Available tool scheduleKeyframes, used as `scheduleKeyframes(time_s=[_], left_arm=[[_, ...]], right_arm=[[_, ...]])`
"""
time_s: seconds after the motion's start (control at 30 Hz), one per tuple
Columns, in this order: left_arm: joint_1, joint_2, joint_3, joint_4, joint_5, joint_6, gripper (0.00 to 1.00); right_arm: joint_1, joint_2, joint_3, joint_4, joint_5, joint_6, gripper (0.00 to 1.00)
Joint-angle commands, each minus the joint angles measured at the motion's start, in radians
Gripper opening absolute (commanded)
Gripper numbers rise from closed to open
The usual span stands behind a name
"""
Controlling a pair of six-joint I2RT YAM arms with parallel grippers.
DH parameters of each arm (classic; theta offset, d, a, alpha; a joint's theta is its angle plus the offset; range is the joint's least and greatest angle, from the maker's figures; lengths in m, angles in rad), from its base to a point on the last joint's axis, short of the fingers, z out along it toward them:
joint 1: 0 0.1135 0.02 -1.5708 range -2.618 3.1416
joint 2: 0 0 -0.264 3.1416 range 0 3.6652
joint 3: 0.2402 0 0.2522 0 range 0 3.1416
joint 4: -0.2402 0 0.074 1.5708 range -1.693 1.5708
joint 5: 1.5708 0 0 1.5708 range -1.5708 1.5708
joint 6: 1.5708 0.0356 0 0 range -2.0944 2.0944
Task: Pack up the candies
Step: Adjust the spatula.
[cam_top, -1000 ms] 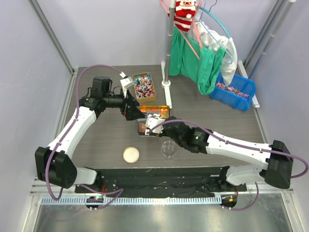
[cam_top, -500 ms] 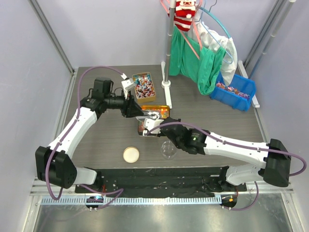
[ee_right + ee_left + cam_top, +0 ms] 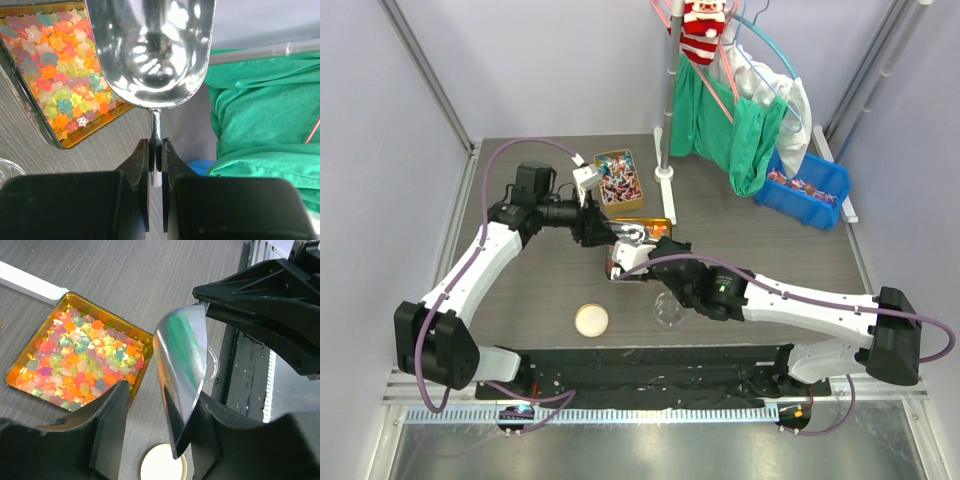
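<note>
The candies (image 3: 617,178), wrapped in red, blue and white, fill a small box at the back of the table. My right gripper (image 3: 155,145) is shut on the thin handle of a shiny metal scoop (image 3: 150,50), which is empty. It holds the scoop over a gold tray (image 3: 90,137) of star-shaped jelly pieces. My left gripper (image 3: 161,390) stands open around the scoop's bowl (image 3: 182,360). The bowl leans against the right-hand finger, and a gap shows on the other side. Both grippers meet above the gold tray (image 3: 640,219).
A round jar lid (image 3: 591,320) and a clear glass jar (image 3: 669,309) sit near the front edge. A blue bin (image 3: 807,187) with more wrapped sweets stands at the back right. A pole stand (image 3: 665,175) hung with green cloth rises behind the tray.
My left gripper's jaws have narrowed from wide open and now stand around the scoop's bowl. My right gripper has carried the scoop slightly up and towards the left gripper.
</note>
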Motion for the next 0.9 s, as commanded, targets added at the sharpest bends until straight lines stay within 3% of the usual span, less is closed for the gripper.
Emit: scheduleKeyframes(time_s=[0.0,0.17,0.27,0.3,0.37,0.4,0.47,0.5,0.6,0.7,0.73,0.87], left_arm=[[-0.005,0.003,-0.001,0.012,0.002,0.019,0.5],[-0.005,0.001,0.005,0.012,-0.001,0.019,0.51],[-0.007,0.007,0.004,0.012,0.0,0.019,0.38],[-0.007,0.007,0.002,0.012,0.0,0.019,0.29],[-0.005,0.01,0.001,0.012,0.002,0.019,0.2],[-0.005,0.01,0.001,0.012,0.002,0.02,0.1],[-0.007,0.01,-0.004,0.012,0.006,0.028,0.0],[-0.005,0.007,-0.007,0.013,0.01,0.028,0.0],[-0.007,0.003,-0.016,-0.002,0.043,0.049,0.0],[-0.007,0.001,-0.019,-0.034,0.101,0.077,0.0],[-0.005,0.0,-0.019,-0.045,0.115,0.086,0.0],[-0.005,-0.002,-0.016,-0.091,0.172,0.126,0.0]], right_arm=[[0.011,-0.012,0.03,0.079,0.024,0.001,0.01],[0.025,0.008,0.007,0.085,0.019,0.007,0.01],[0.031,0.014,0.01,0.079,0.01,0.021,0.01],[0.034,0.02,0.01,0.079,0.007,0.021,0.01],[0.045,0.029,0.01,0.079,0.007,0.02,0.01],[0.046,0.031,0.01,0.079,0.007,0.023,0.01],[0.055,0.031,0.016,0.069,0.001,0.026,0.02],[0.057,0.031,0.021,0.059,-0.012,0.03,0.03],[0.058,0.009,0.07,-0.023,-0.062,0.046,0.15],[0.058,-0.053,0.105,-0.137,-0.177,0.063,0.34],[0.057,-0.076,0.11,-0.154,-0.24,0.06,0.48],[0.057,-0.155,0.101,-0.195,-0.289,0.05,0.56]])
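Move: The spatula hangs between the hands, its handle already in the right fingers and its bowl's front lip between the left hand's half-open fingers; its middle is about 7 cm right of the left hand and 1 cm back, and some 5 cm left of the right hand and 1 cm ahead. The gummy tin lies about 18 cm below the left hand, 5 cm ahead and 6 cm right; the round lid some 12 cm back, 7 cm left. The left fingers close on the lip of the spatula's bowl and keep that pinch, the hand sinking about 1 cm, then easing back as much. The right hand, still gripping the handle, first edges a little left and down; then its fingers open to about half, let go of the handle, and it draws back some 3 cm, turning about 10 degrees counter-clockwise. ##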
